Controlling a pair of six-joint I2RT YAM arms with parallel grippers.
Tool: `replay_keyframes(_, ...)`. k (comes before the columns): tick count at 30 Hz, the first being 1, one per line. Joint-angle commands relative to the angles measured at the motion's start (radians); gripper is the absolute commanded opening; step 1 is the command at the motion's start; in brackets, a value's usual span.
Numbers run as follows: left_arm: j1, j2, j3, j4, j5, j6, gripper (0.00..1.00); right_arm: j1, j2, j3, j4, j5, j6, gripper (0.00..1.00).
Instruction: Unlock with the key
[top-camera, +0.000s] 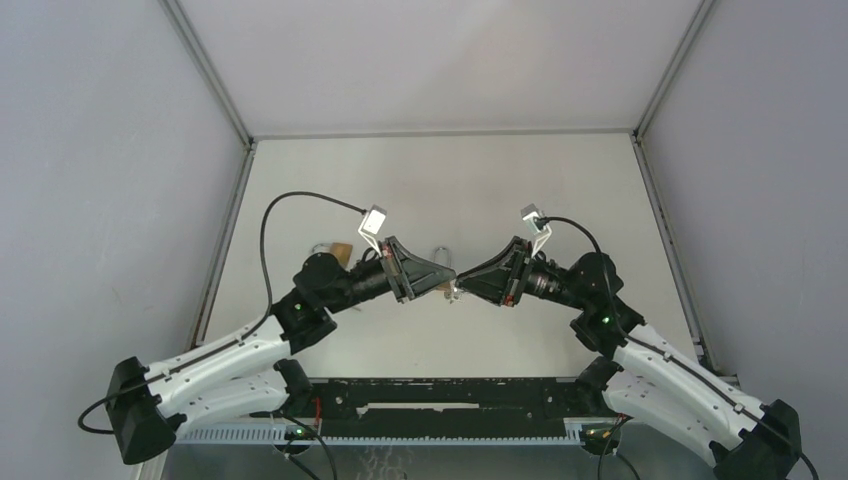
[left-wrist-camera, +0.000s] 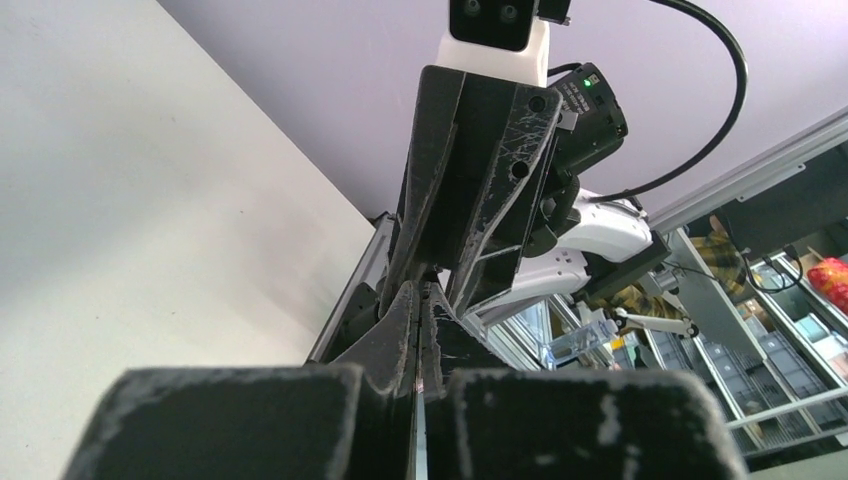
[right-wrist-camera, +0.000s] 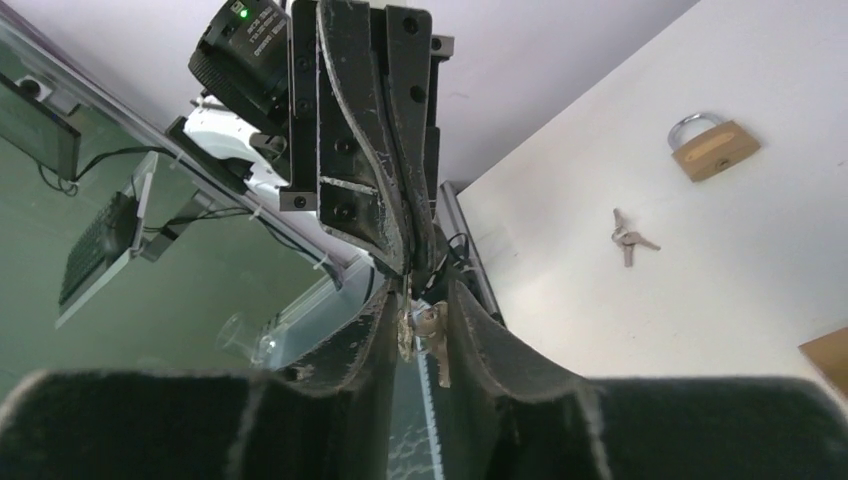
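Observation:
My two grippers meet tip to tip above the middle of the table. My left gripper (top-camera: 447, 283) is shut on a thin metal key blade (left-wrist-camera: 418, 425) held edge-on between its pads. A small bunch of keys (right-wrist-camera: 425, 335) hangs from its tip (right-wrist-camera: 410, 262), inside the gap of my right gripper (right-wrist-camera: 422, 290), whose jaws stand narrowly apart on either side of the bunch. A brass padlock (right-wrist-camera: 712, 150) with a silver shackle lies on the table beyond; in the top view (top-camera: 338, 250) it sits behind my left arm.
A second set of keys (right-wrist-camera: 627, 238) lies loose on the table near the padlock. A silver shackle (top-camera: 441, 254) shows just behind my left fingers. A brass-coloured corner (right-wrist-camera: 826, 355) shows at the right wrist view's right edge. Grey walls enclose the table.

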Motion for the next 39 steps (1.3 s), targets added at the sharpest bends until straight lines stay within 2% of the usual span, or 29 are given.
replay_keyframes(1,-0.005,-0.042,0.011,-0.042,-0.057,0.028,0.0,-0.014,-0.023,0.01,0.026,0.022,0.014,0.41)
replay_keyframes(4,-0.004,-0.051,0.02,-0.062,-0.081,0.037,0.0,-0.02,-0.033,0.01,0.015,0.019,0.016,0.54)
replay_keyframes(6,-0.004,-0.055,0.026,-0.073,-0.094,0.042,0.0,-0.027,-0.04,0.01,0.005,0.019,0.014,0.59)
replay_keyframes(14,-0.003,-0.057,0.067,-0.126,-0.141,0.074,0.0,-0.056,-0.046,0.01,0.027,-0.042,0.005,0.59)
replay_keyframes(26,-0.004,-0.071,0.132,-0.194,-0.261,0.08,0.0,-0.061,-0.028,0.01,0.062,0.018,0.04,0.56)
replay_keyframes(30,-0.004,-0.069,0.157,-0.217,-0.314,0.08,0.0,-0.061,-0.027,0.01,0.067,0.057,0.06,0.58)
replay_keyframes(33,-0.004,-0.066,0.182,-0.236,-0.348,0.082,0.0,-0.06,-0.024,0.011,0.084,0.081,0.083,0.68)
replay_keyframes(39,-0.003,-0.052,0.237,-0.28,-0.416,0.078,0.0,-0.058,-0.003,0.051,0.078,0.105,0.077,0.75)
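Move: The key bunch hangs at the touching fingertips, about 1 cm right of the left hand and 1 cm left of the right, 2 cm below both. The upright padlock lies about 14 cm ahead, 2 cm left and 28 cm below the left hand, and 15 ahead, 4 left of the right. From the left hand, the spare padlock is some 18 cm ahead, 28 left; the spare keys 6 ahead, 24 left. The right hand, its fingers just starting to part, opens wide to let go of the key bunch, backs about 1 cm to its right and then eases some 2 cm forward, slightly up. The left hand keeps its shut pinch and draws the keys off forward about 5 cm and left about 3 cm, dipping 2 cm before climbing to end slightly higher, while it swings some 20 degrees counter-clockwise. ##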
